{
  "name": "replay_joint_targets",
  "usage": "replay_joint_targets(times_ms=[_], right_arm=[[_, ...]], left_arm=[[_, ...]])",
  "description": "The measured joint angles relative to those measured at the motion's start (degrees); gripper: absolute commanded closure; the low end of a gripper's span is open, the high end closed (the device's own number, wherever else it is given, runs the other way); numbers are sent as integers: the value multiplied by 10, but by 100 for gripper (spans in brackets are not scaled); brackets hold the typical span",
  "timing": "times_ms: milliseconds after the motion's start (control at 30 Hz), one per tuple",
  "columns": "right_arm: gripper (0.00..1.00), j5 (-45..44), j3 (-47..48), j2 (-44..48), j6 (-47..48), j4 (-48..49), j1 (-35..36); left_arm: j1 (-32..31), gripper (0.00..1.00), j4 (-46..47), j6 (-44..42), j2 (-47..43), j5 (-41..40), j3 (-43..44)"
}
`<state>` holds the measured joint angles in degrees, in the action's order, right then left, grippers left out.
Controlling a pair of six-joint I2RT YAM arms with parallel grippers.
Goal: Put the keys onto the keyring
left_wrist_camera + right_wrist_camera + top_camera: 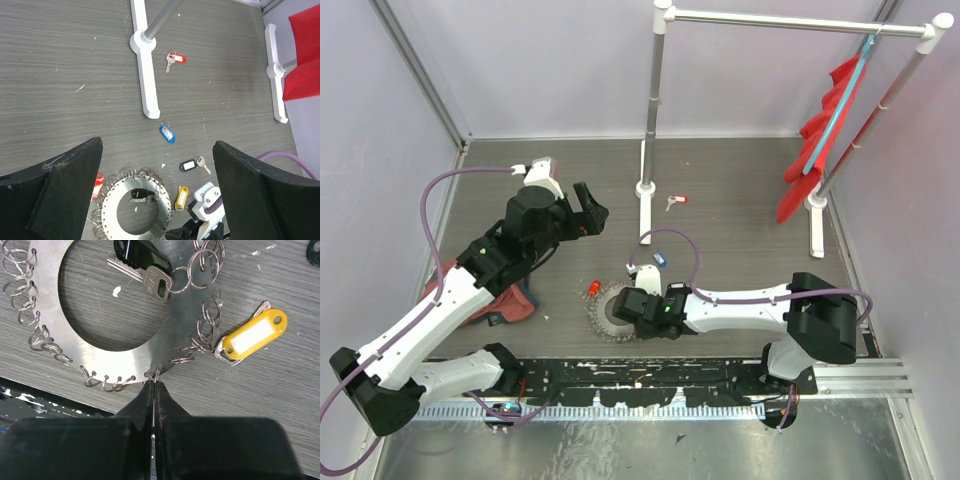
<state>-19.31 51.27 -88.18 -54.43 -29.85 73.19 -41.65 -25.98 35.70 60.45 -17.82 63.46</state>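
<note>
The keyring (125,362) is a flat silver disc with a wide hole and small split rings round its rim; it lies on the table (610,312). My right gripper (153,385) is shut on one split ring at the rim's near edge. A black-headed key (145,270) hangs from another ring and lies inside the hole. A yellow-tagged key (255,335) rests just right of the rim. My left gripper (157,147) hovers open, high above the keyring (112,200). Below it lie loose keys: black-tagged (189,165), blue (167,133), red (176,59), and another red tag (99,185) at the rim.
A metal rack stands at the back on white feet (645,205) (817,225), with red cloth (815,140) hanging from its bar. A reddish cloth (510,305) lies under the left arm. A black strip (650,378) runs along the near edge.
</note>
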Motion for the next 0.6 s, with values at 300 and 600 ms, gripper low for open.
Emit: replay_joint_targets(times_ms=[300, 600], right_arm=[[81, -3, 0, 2, 0, -1, 0], [72, -1, 0, -16, 1, -1, 0]], left_arm=[[0, 2, 2, -1, -16, 6, -10], [0, 2, 2, -6, -18, 7, -10]])
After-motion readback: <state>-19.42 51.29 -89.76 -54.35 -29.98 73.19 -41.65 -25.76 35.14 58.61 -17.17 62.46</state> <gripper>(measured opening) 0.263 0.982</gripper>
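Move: The right fingertips are still shut on one small wire ring at the keyring disc's near right rim; the disc's middle lies about 6 cm ahead and 4 cm left, some 2 cm lower. The black-tagged key inside its hole is about 8 cm ahead and 3 cm left; the yellow-tagged keys lie 5 cm ahead and 6 cm right, the red tag about 11 cm ahead and 11 cm left. From the left hand, the keyring is roughly 12 cm back, 9 cm right and 26 cm below. Almost in place over the disc's near right rim, the right hand eases open from shut to about a quarter, letting go of the small ring between its tips. It first hangs there, then sinks about 1 cm from its highest point towards the rim with barely any sideways travel or turn, the parted tips ending astride the ring. ##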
